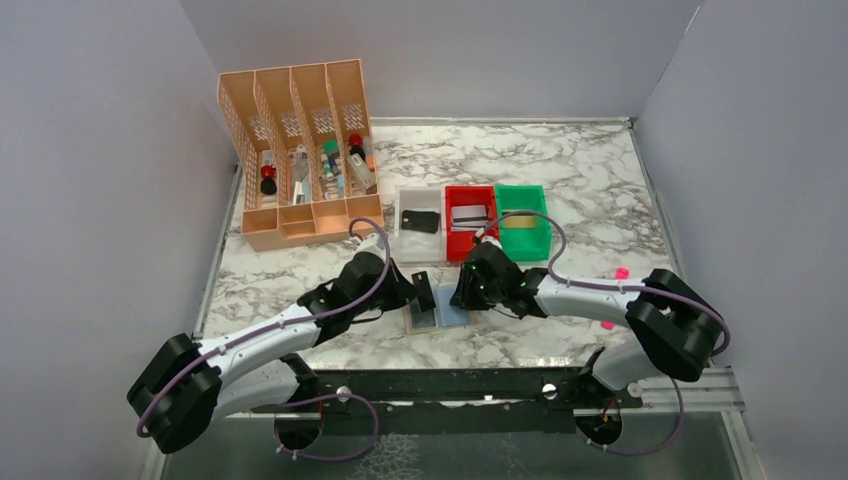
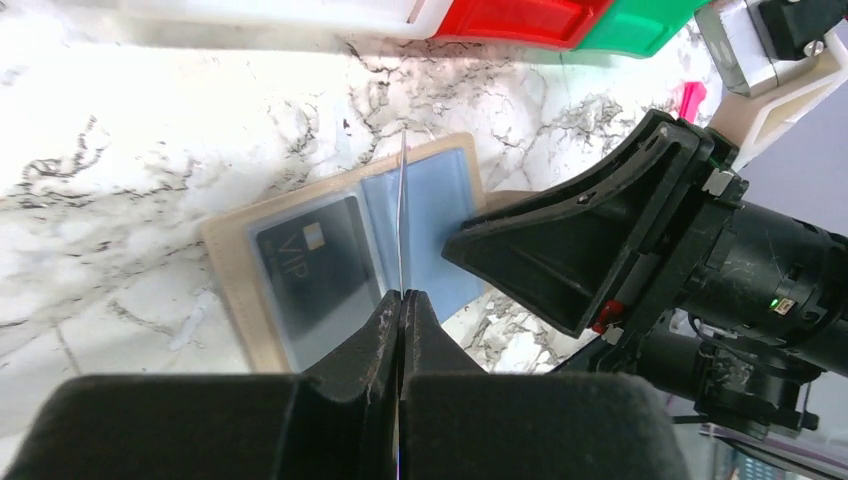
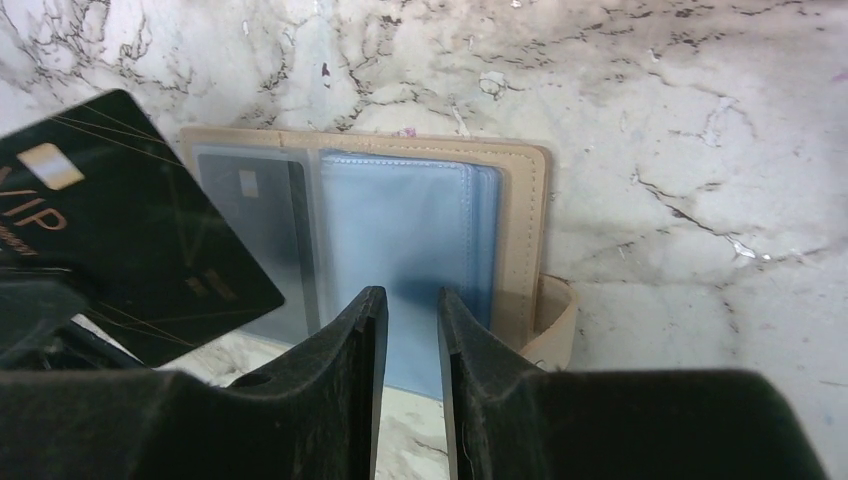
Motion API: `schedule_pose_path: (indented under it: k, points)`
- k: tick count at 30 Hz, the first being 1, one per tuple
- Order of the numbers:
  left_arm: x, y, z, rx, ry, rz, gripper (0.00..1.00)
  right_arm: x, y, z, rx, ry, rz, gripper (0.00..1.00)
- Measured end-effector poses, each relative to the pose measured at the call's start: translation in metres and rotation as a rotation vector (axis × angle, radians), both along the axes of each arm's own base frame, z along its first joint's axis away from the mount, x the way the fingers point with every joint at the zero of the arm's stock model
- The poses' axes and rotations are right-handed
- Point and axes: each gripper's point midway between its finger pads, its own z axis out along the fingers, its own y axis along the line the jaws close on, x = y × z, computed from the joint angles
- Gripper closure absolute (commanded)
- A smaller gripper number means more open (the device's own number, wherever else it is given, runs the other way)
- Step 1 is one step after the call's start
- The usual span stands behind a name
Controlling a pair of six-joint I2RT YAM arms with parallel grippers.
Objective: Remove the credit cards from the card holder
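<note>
The card holder (image 1: pixel 447 313) lies open on the marble, tan-bordered with blue-grey panels (image 3: pixel 400 225). Its left pocket holds a black card (image 2: pixel 318 268), which also shows in the right wrist view as a dark card (image 3: pixel 255 235) behind clear plastic. My left gripper (image 2: pixel 402 297) is shut on another black credit card (image 3: pixel 130 230), held on edge above the holder's fold; the left wrist view shows only that card's thin edge (image 2: pixel 402 215). My right gripper (image 3: pixel 410 300) stands slightly open over the right panel, nothing between its fingers (image 3: pixel 372 310).
Behind the holder stand a white bin (image 1: pixel 420 236) with a black card, a red bin (image 1: pixel 470 232) with a silver card and a green bin (image 1: pixel 523 235) with a gold one. An orange slotted organizer (image 1: pixel 300 150) is back left. A pink marker (image 1: pixel 621 272) lies right.
</note>
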Motion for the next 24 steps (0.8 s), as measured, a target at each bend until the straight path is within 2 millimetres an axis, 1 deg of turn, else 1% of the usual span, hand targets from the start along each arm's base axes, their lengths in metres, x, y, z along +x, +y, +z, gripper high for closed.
schedule_pose_path:
  k: [2,4,6,8,10,12,15,18,20,24]
  points:
    - [0.001,0.004,0.005,0.023,-0.024,-0.001,1.00,-0.001,-0.002,0.001,-0.002,-0.003,-0.001,0.69]
    - [0.001,0.009,0.005,0.052,-0.030,-0.002,1.00,-0.002,-0.003,0.002,-0.006,-0.005,0.003,0.68]
    - [0.000,0.012,0.002,0.078,-0.030,-0.007,1.00,-0.002,-0.004,0.006,-0.005,-0.013,0.009,0.65]
    - [-0.002,0.015,-0.001,0.099,-0.028,-0.016,1.00,-0.001,-0.003,0.014,0.011,-0.033,0.016,0.55]
    - [-0.002,0.016,0.000,0.106,-0.037,-0.023,1.00,0.001,-0.001,0.026,0.037,-0.065,0.027,0.46]
    - [-0.002,0.016,0.004,0.100,-0.056,-0.028,1.00,0.003,0.001,0.041,0.067,-0.106,0.039,0.40]
    - [0.000,0.015,0.011,0.091,-0.090,-0.038,1.00,0.005,0.001,0.061,0.105,-0.155,0.040,0.38]
    - [0.004,0.016,0.014,0.095,-0.116,-0.051,1.00,0.007,-0.001,0.074,0.134,-0.201,0.029,0.36]
    - [0.009,0.019,0.017,0.081,-0.122,-0.071,1.00,0.007,-0.005,0.078,0.148,-0.225,0.024,0.36]
    - [0.025,0.026,0.030,0.017,-0.155,-0.085,1.00,0.006,-0.011,0.075,0.168,-0.231,0.020,0.36]
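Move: The left hand already holds the black VIP card clear of the holder. The white bin lies about 13 cm ahead of that hand, 1 cm right and 5 cm lower, the red bin beside it 12 cm right; the card holder is some 4 cm back, 5 cm right, 6 cm below. From the right hand, low over the blue pocket, the holder's middle is about 1 cm back and 3 cm left, the held card 2 cm ahead, 7 cm left, 4 cm higher. Still pinching the card, the left hand carries it away from the holder, first leftward, then forward and up, about 3 cm each way, tilting some 10 degrees. The right hand lifts off the blue pocket, rising about 7 cm and tipping its fingers some 15 degrees upward as they open to roughly twice their gap. ##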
